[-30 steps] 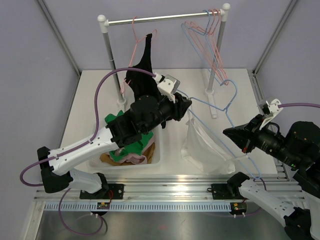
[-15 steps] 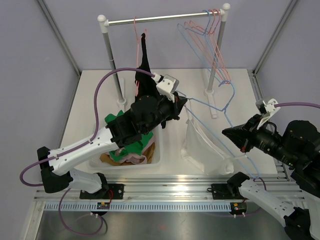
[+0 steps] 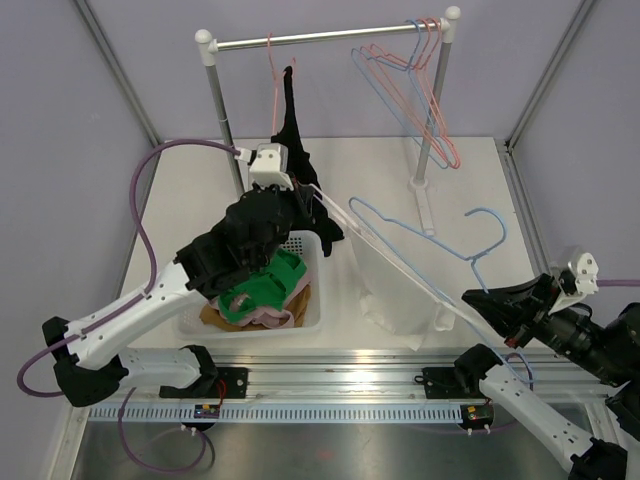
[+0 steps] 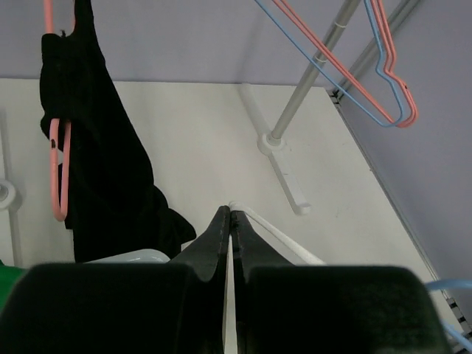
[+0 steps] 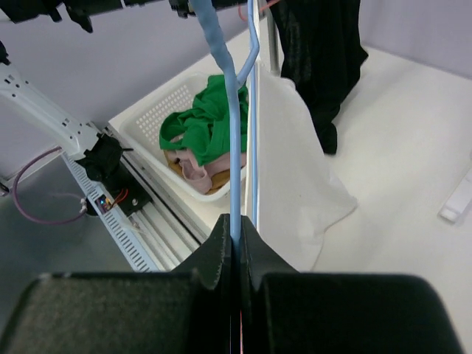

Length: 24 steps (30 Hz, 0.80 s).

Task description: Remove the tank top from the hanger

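A white tank top [image 3: 395, 285] hangs from a blue wire hanger [image 3: 430, 237] over the middle of the table. My left gripper [image 3: 312, 190] is shut on the top's white strap [image 4: 274, 229], which runs out to the right from between the closed fingertips of the left gripper [image 4: 231, 214]. At the near right, my right gripper [image 3: 470, 297] is shut on the blue hanger [image 5: 234, 147] just below its hook. The tank top [image 5: 295, 162] drapes to the left of that wire, its hem lying on the table.
A white basket [image 3: 312, 305] with green, pink and tan clothes stands under my left arm. Behind it, a rack rod [image 3: 330, 37] carries a black garment [image 3: 290, 130] on a pink hanger and several empty hangers [image 3: 425, 90] at the right.
My left gripper closed on the strap and drew it back and to the left. The right arm pulled the hanger toward the near right, tilting it and stretching the tank top between both.
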Each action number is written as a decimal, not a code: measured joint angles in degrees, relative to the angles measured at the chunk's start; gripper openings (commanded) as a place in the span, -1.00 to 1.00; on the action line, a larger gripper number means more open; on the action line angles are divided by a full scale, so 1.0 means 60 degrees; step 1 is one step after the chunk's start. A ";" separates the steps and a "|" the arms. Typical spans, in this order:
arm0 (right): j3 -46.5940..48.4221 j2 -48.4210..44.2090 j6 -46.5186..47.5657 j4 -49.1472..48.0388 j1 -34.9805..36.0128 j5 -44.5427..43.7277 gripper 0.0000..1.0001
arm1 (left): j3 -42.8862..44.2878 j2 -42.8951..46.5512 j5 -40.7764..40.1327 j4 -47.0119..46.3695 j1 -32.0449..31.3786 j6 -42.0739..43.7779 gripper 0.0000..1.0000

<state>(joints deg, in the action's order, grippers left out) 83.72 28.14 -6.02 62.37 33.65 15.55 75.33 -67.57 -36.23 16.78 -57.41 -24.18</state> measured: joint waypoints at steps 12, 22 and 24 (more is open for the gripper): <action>-0.6076 -0.0080 -0.0794 -0.9737 0.0000 -0.0823 -1.00 | -0.2266 0.0619 0.3187 -0.1056 -0.0007 -0.0033 -1.00; -0.5034 0.3592 -0.0149 -1.3562 0.0000 -0.4011 -1.00 | -0.2186 -0.0011 0.3391 -0.0747 -0.0055 0.0040 -1.00; -0.4670 0.3738 0.0044 -1.3602 0.0000 -0.4273 -1.00 | -0.2164 -0.0189 0.3734 -0.0696 -0.0051 0.0113 -1.00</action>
<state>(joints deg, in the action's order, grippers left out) 55.70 50.57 -5.76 -19.25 33.65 -10.09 62.35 -68.71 -13.82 12.60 -57.71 -23.51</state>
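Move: The left fingers grip the white tank top's strap; its body hangs roughly 18 cm to their right, 8 cm back and 18 cm below. The basket lies some 15 cm left, 5 cm back and 32 cm down, the black top about 15 cm ahead and 4 cm left. From the right hand, gripping the blue hanger, the rack's hanger cluster is about 42 cm ahead, 5 cm left and 20 cm up; the tank top's body is 12 cm ahead, 13 cm left and 20 cm below. Forward, starting slowly and then sweeping some 23 cm towards the rack, the right hand carries the blue hanger, also drifting left and rising late by about 6 cm each; its wrist turns clockwise and tips up. The left hand keeps the strap pinched and sinks about 10 cm, easing right and back, its wrist turning clockwise and tipping slightly down. ##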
